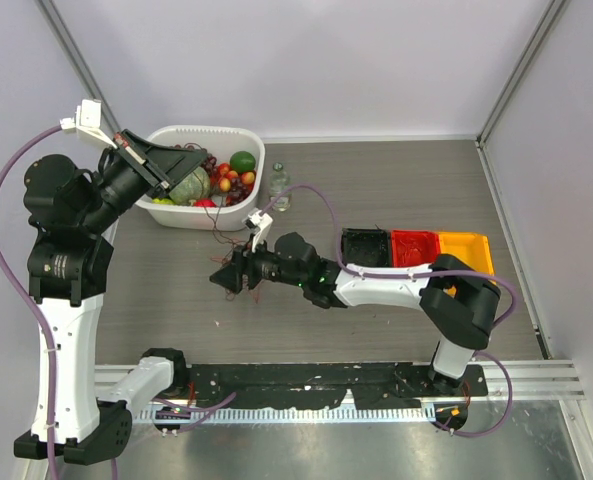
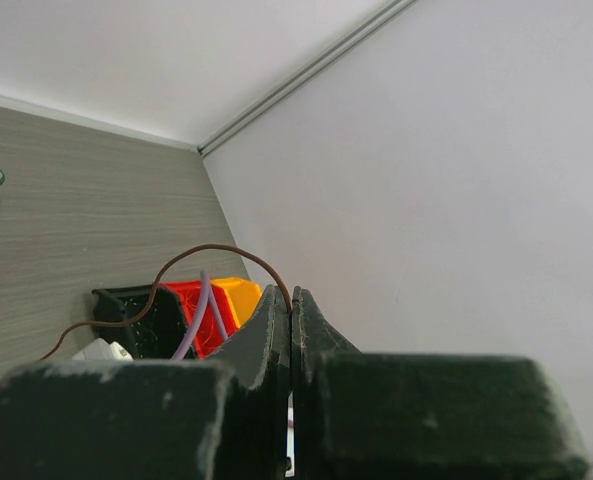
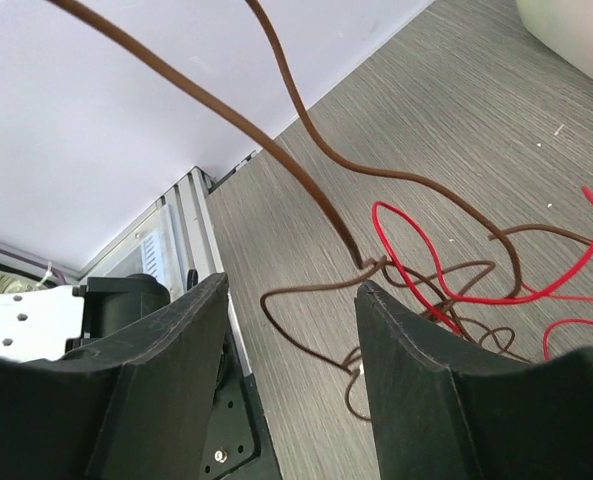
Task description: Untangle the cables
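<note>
The cables lie as a loose tangle of thin brown [image 3: 306, 310] and red [image 3: 416, 255] wires on the wood-grain table. My right gripper [image 3: 291, 300] is open well above the table, with a brown loop lying between its fingers and the red loops beyond the right finger. In the top view it [image 1: 221, 280] points left, over the table's middle. My left gripper [image 2: 291, 295] is raised and shut on a brown cable [image 2: 211, 247] that arches away from its tips. In the top view it [image 1: 198, 157] hangs over the basket, and a thin strand [image 1: 217, 225] runs down toward the tangle.
A white basket [image 1: 231, 134] of fruit stands at the back left, with a small glass bottle [image 1: 278, 186] beside it. Black, red and orange bins [image 1: 416, 247] sit to the right. A black rail [image 1: 376, 375] runs along the near edge. Walls enclose the table.
</note>
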Controlling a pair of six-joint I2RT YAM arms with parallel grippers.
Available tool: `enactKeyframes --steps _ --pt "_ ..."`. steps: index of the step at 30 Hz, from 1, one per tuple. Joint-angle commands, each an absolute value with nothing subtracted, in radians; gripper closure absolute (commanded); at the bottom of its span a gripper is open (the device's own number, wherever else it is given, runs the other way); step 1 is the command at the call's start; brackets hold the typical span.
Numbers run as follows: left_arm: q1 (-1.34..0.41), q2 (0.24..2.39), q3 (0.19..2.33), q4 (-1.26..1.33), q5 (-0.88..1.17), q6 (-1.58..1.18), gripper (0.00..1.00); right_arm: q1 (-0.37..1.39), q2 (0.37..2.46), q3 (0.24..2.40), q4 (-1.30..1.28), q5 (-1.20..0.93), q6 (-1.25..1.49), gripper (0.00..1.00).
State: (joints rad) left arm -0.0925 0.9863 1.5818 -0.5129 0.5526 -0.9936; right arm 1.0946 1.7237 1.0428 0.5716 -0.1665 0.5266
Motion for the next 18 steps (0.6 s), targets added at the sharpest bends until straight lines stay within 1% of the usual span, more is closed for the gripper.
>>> enactKeyframes --steps 1,2,4,5,6,7,9,10,13,15,17,18 --pt "-0.094 0.985 1.623 -0.453 0.577 -1.009 1.0 1.123 1.756 1.089 0.64 -0.134 0.517 0.41" --pt "-0.094 0.985 1.626 -0.449 0.577 -1.009 1.0 1.127 1.767 1.091 0.638 -0.1 0.502 0.42" --pt "-0.094 0.988 1.638 -0.448 0.572 -1.009 1.0 1.135 1.782 1.094 0.609 -0.019 0.494 0.56" --pt "-0.094 0.992 1.653 -0.449 0.568 -1.006 1.0 1.137 1.781 1.086 0.6 -0.003 0.498 0.76" --pt "-0.094 0.999 1.676 -0.46 0.557 -0.994 1.0 1.138 1.77 1.069 0.603 0.093 0.515 0.88" --pt "-0.094 1.014 1.725 -0.478 0.545 -0.973 1.0 1.137 1.761 1.025 0.615 0.128 0.521 0.99" --pt "-0.094 1.061 1.884 -0.602 0.442 -0.884 1.0 1.134 1.741 0.939 0.656 0.19 0.569 0.99" --pt "-0.094 1.086 1.976 -0.624 0.396 -0.849 1.0 1.129 1.749 0.911 0.65 0.204 0.586 0.99" --pt "-0.094 1.17 2.262 -0.699 0.284 -0.776 1.0 1.066 1.789 0.867 0.623 0.143 0.691 0.99" --pt "-0.094 1.218 2.417 -0.69 0.272 -0.761 1.0 1.023 1.81 0.827 0.626 0.12 0.753 0.99" --pt "-0.094 1.236 2.497 -0.648 0.273 -0.776 1.0 0.98 1.833 0.815 0.614 0.071 0.773 0.99" --pt "-0.094 1.227 2.487 -0.599 0.282 -0.8 1.0 0.962 1.841 0.819 0.603 0.066 0.772 0.99"
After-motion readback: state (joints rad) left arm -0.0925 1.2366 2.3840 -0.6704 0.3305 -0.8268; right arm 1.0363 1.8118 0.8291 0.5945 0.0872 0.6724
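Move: The brown cable strand I want with my open right hand lies between its fingertips, about 1 cm farther left and 2 cm lower. From that hand, the red cable's loops lie some 4 cm ahead, level sideways and 7 cm lower; the fruit basket is about 26 cm ahead, 14 cm left and 14 cm lower. For my left hand, that strand is some 33 cm below, about 3 cm back and 1 cm right. I ease my right hand down and slightly left, shut its fingers to pinch the brown strand by the tangle, then drag it down and to the right, some 13 cm lower overall, edging forward and swinging clockwise. My left hand keeps its shut grip on its brown cable and whips it up about 18 cm, with a little back and left, fingertips tipping up nearly 30 degrees, pulling against the right hand's hold. ##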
